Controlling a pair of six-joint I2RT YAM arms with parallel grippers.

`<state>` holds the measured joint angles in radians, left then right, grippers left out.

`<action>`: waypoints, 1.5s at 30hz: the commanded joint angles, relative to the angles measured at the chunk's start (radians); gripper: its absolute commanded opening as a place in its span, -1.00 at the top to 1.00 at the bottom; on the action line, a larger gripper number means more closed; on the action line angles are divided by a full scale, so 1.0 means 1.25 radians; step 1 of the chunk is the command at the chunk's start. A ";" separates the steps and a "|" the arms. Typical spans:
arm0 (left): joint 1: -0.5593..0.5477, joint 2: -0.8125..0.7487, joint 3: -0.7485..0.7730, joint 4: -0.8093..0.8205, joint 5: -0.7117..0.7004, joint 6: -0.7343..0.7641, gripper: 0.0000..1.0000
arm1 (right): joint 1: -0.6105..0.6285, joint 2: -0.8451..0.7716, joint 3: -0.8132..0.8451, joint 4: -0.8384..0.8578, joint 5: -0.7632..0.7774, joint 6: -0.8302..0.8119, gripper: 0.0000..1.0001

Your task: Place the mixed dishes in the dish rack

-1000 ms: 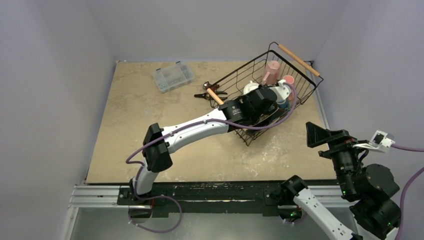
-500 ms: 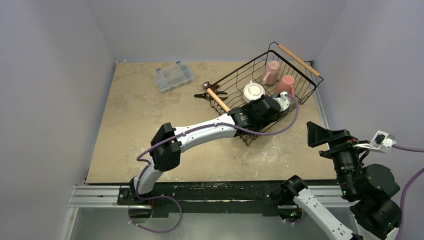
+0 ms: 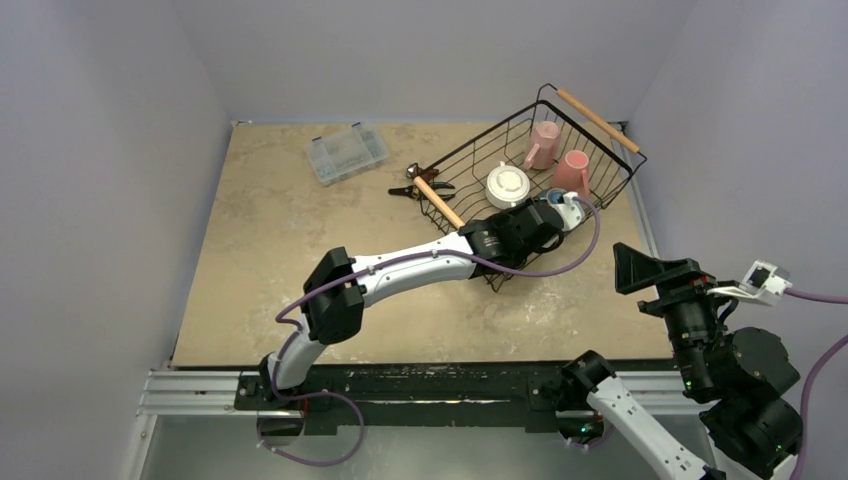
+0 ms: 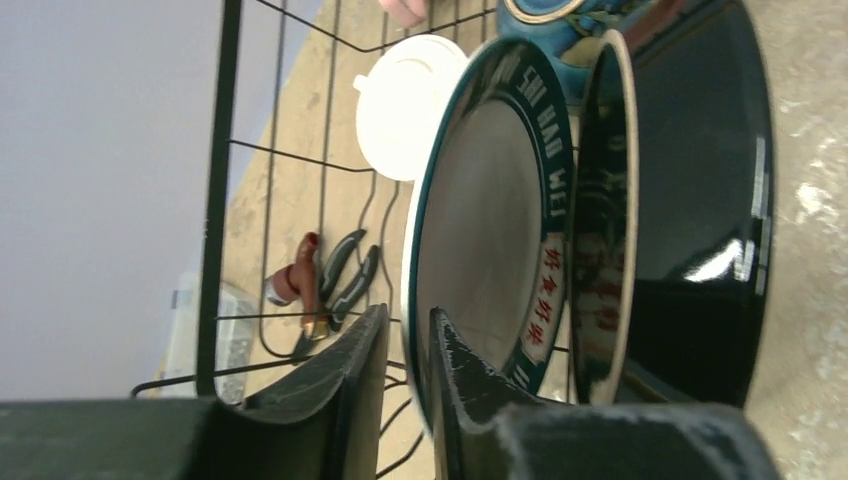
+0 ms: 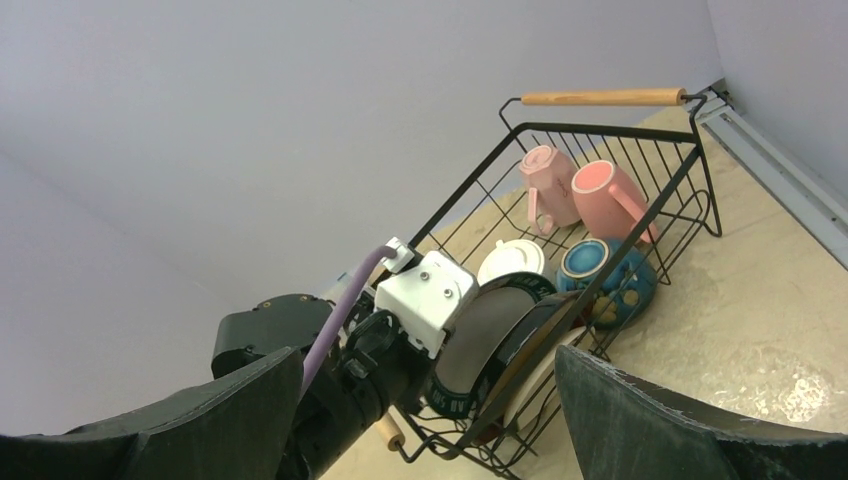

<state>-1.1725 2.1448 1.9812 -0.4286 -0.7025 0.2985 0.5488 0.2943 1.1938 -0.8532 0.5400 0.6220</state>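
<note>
The dish rack (image 3: 597, 119), a black wire basket with wooden handles, stands at the far right of the table. In it are two pink mugs (image 3: 544, 141) (image 3: 573, 170), a white cup (image 3: 507, 185) and a blue bowl (image 5: 600, 275). A plate with a dark green lettered rim (image 4: 490, 230) stands on edge in the rack's near end, beside a glossy black plate (image 4: 690, 200). My left gripper (image 4: 408, 315) straddles the green plate's rim, slightly open, with a thin gap showing at one finger. My right gripper (image 5: 428, 352) hangs wide open and empty, near the table's right front.
A clear plastic compartment box (image 3: 347, 153) lies at the back left. A small black-and-red hand tool (image 3: 415, 182) rests on the table just left of the rack. Walls close in on the left, back and right sides.
My left gripper has gone down into the rack's near end with the green-rimmed plate, uncovering the white cup and mugs. Its jaws have loosened a little. The right arm is still.
</note>
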 commanded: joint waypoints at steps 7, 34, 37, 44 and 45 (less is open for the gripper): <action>-0.008 -0.034 0.039 -0.101 0.183 -0.119 0.24 | 0.002 0.017 0.003 0.027 0.006 0.008 -0.98; -0.005 -0.516 -0.173 -0.049 0.264 -0.285 -0.37 | 0.003 0.068 0.020 -0.002 -0.055 -0.068 -0.98; -0.002 -0.668 -0.299 0.023 0.217 -0.303 -0.41 | 0.003 0.076 0.019 0.006 -0.069 -0.093 -0.98; 0.006 -1.037 -0.537 0.084 0.094 -0.342 -0.47 | 0.003 0.084 0.022 0.036 -0.085 -0.126 -0.98; 0.006 -1.077 -0.555 0.072 0.081 -0.342 -0.48 | 0.003 0.084 0.025 0.039 -0.088 -0.129 -0.98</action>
<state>-1.1717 0.9817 1.3865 -0.3973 -0.4831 -0.0879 0.5495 0.3859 1.1965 -0.8558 0.4530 0.5034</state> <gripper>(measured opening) 0.732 0.987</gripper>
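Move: The plate's near rim is still between my left fingertips. The plate's middle lies about 9 cm to their right, 4 cm ahead and 3 cm lower. The dark plate stands roughly 3 cm beyond it to the right and 2 cm nearer me; from my left hand the white pot is some 15 cm ahead and 5 cm right, the blue bowl 11 cm ahead and 15 cm right, both about 8 cm lower. From my right hand the plate is some 24 cm ahead, 15 cm left and 21 cm below. I keep opening my left fingers wide to let go of the plate's rim, first easing back and dipping about 3 cm as the fingertips tip down. Then I climb steeply and swing left and farther back, away from the rack, ending some 23 cm higher and 21 cm to the left and rolled about 50 degrees, left side down. Late on, my open right hand edges about 3 cm left and forward. ##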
